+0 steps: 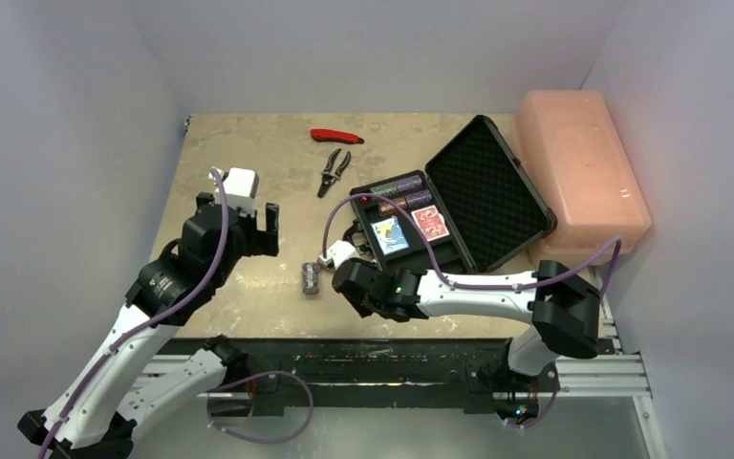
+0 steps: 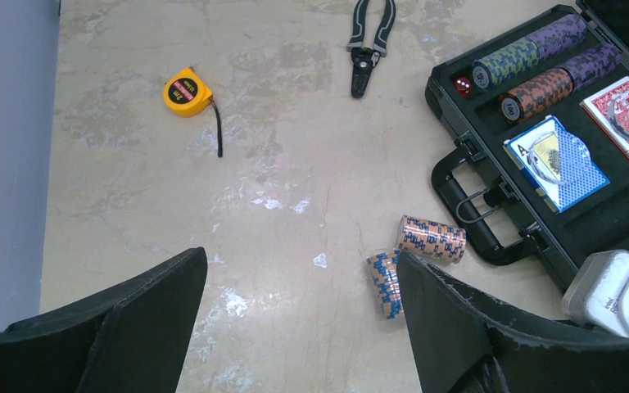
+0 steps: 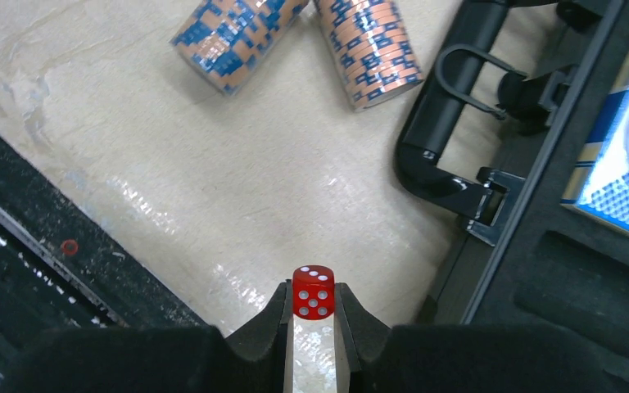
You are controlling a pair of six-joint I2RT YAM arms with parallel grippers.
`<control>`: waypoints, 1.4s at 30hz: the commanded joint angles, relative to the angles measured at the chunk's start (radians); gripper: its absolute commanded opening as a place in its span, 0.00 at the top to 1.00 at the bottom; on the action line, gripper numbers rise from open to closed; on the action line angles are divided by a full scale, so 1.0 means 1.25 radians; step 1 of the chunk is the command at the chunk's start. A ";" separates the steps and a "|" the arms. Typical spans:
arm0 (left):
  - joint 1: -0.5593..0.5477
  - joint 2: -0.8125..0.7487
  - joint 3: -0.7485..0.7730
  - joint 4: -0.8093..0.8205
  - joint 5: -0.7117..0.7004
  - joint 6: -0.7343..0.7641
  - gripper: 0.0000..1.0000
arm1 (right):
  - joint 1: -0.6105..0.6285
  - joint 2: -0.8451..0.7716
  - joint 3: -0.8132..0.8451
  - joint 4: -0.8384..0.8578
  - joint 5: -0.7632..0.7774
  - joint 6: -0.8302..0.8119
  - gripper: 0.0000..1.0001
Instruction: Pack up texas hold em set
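The black briefcase (image 1: 485, 191) lies open at the right, lid leaning back. In its foam tray (image 2: 614, 221) lie four chip stacks (image 2: 528, 57), a blue deck (image 2: 558, 164), a red deck (image 2: 626, 119) and a red die (image 2: 462, 86). Two orange-and-blue chip stacks (image 2: 432, 238) lie on their sides on the table by the case handle (image 3: 430, 155). My right gripper (image 3: 312, 288) is shut on another red die (image 3: 313, 301), hovering over bare table near the case's front edge. Over the table left of the loose stacks, my left gripper (image 2: 301, 262) hangs open and holds nothing.
Black pliers (image 2: 370, 41) and a red-handled tool (image 1: 336, 136) lie at the back of the table. A yellow tape measure (image 2: 187, 92) sits at the left. A large pink box (image 1: 583, 172) stands to the right of the case. The table's dark front rail (image 3: 41, 246) is close to my right gripper.
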 commanded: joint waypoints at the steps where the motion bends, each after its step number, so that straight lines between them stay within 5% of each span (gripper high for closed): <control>1: 0.005 -0.012 0.002 0.013 -0.013 0.013 0.14 | -0.001 -0.056 0.013 0.024 0.079 0.041 1.00; 20: 0.004 -0.017 0.002 0.013 -0.014 0.013 0.14 | -0.037 -0.117 -0.012 0.057 0.254 0.220 1.00; 42: 0.005 -0.014 0.001 0.013 -0.019 0.015 0.14 | -0.284 -0.052 0.119 0.092 0.022 0.138 1.00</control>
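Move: My right hand already holds the red die. The slot with the other die, in the case's far-left corner, lies about 26 cm straight ahead and 4 cm lower. The orange chips in the case are some 24 cm ahead, 7 cm right; the blue deck 17 cm ahead, 6 cm right. The nearer loose chip roll is 10 cm ahead, 8 cm left. From my left hand the die slot is roughly 21 cm ahead, 22 cm right and 24 cm below. I keep the die pinched in my right fingertips and first lift about 4 cm with only a little forward travel, then sweep forward over the near-left part of the case towards the die slot, rising again at the end: some 13 cm forward and 8 cm up in all, drifting about 4 cm right. Meanwhile my wrist swings about 30 degrees clockwise and rolls its left side up. ##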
